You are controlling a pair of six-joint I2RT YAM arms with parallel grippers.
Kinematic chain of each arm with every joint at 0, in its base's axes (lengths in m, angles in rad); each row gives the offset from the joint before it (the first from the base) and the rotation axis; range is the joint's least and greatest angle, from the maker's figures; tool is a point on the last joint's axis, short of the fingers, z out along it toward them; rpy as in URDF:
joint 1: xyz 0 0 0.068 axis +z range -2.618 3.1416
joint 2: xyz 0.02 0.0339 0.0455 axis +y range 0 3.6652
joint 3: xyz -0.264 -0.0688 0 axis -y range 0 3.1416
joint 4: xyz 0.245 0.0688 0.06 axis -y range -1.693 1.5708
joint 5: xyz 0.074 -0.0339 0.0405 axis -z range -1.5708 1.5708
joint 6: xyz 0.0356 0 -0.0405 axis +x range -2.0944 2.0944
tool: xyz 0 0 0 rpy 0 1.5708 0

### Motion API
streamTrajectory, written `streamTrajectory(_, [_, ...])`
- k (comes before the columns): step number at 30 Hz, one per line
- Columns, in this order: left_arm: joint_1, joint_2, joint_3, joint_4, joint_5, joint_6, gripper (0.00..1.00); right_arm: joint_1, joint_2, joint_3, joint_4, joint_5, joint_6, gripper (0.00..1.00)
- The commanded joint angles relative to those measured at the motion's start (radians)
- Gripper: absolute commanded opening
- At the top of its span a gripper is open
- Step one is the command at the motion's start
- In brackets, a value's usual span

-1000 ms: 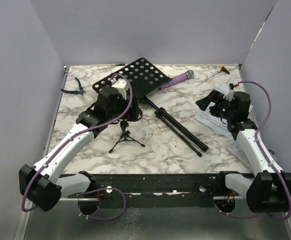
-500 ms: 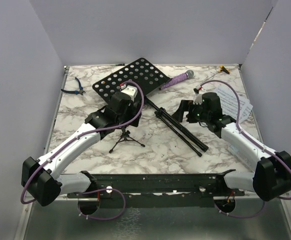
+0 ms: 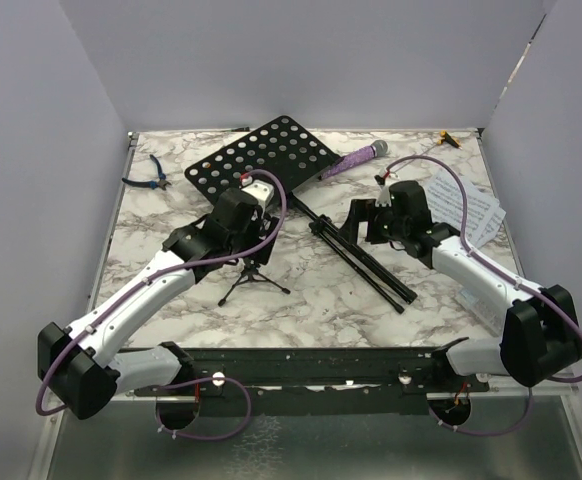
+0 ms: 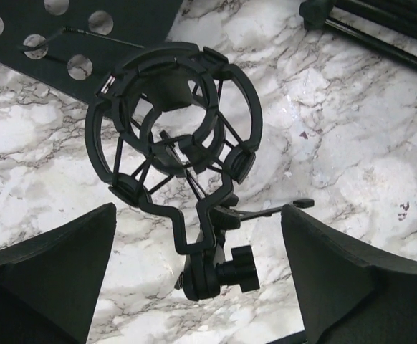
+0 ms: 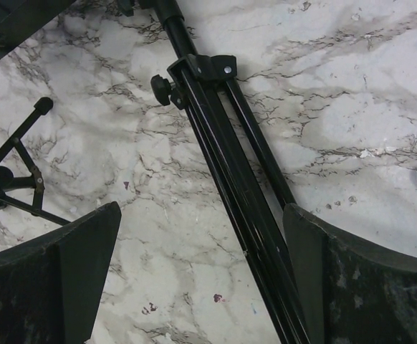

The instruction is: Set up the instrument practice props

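The black music stand lies flat, its perforated desk [image 3: 271, 155] at the back and its folded legs [image 3: 366, 262] running toward the front right. My right gripper [image 3: 359, 218] hovers open over those legs [image 5: 223, 165], which pass close by the right finger [image 5: 323, 265] without touching it. My left gripper [image 3: 251, 240] is open above the small tripod mic stand [image 3: 253, 278]. The stand's ring-shaped holder [image 4: 173, 122] and knob [image 4: 226, 272] lie between the fingers, untouched. The purple microphone [image 3: 356, 158] lies by the desk. White sheet-music pages [image 3: 479, 210] lie at the right.
Blue-handled pliers [image 3: 151, 175] lie at the back left. A yellow-tipped tool [image 3: 449, 140] with a thin rod sits at the back right. Plain walls close in the marble table [image 3: 311, 300] on three sides. Mic stand legs show in the right wrist view.
My right arm has swung left from over the sheet music to over the music stand's legs. My left gripper has come nearer and lower over the mic stand. Both stay open.
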Motion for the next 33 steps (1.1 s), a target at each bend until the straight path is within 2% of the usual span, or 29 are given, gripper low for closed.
streamTrajectory(1, [-0.002, -0.03, 0.0, -0.077, 0.054, -0.002, 0.99, 0.008, 0.015, 0.037, -0.022, 0.029, -0.012, 1.0])
streamTrajectory(10, [-0.003, -0.036, -0.08, -0.005, -0.002, -0.101, 0.89, 0.008, -0.004, 0.041, -0.023, 0.032, -0.005, 1.0])
streamTrajectory(14, [-0.003, -0.044, -0.095, 0.043, -0.009, -0.098, 0.66, 0.009, -0.019, 0.033, -0.029, 0.041, -0.005, 1.0])
streamTrajectory(15, [-0.002, -0.037, -0.095, 0.047, -0.012, -0.096, 0.64, 0.009, -0.021, 0.032, -0.031, 0.046, -0.006, 1.0])
streamTrajectory(18, [-0.003, -0.015, -0.096, 0.056, -0.026, -0.09, 0.63, 0.009, -0.029, 0.032, -0.042, 0.06, -0.012, 1.0])
streamTrajectory(24, [-0.003, 0.011, -0.091, 0.062, -0.096, -0.086, 0.54, 0.009, -0.047, 0.028, -0.055, 0.087, -0.006, 1.0])
streamTrajectory(33, [-0.003, -0.019, -0.096, 0.059, -0.256, -0.05, 0.44, 0.009, -0.059, 0.03, -0.067, 0.126, 0.01, 1.0])
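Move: The clamp under the shock mount's ring is about 1 cm ahead of my left hand, 1 cm left and some 4 cm lower, between my open fingers' line. The ring stands about 4 cm ahead of that clamp; the small tripod's base is nearly below it, about 16 cm under my hand. The music stand's desk is centred roughly 23 cm ahead and well below. From my right hand the clamp lies about 21 cm left and 4 cm back. My left hand sinks about 3 cm while easing back 2 cm, its fingers tipping slightly down, then creeps forward some 2 cm and a little left with a small counter-clockwise turn. Meanwhile I bring my fingers from wide open to about half, closing them around the shock mount's clamp and its knob. ##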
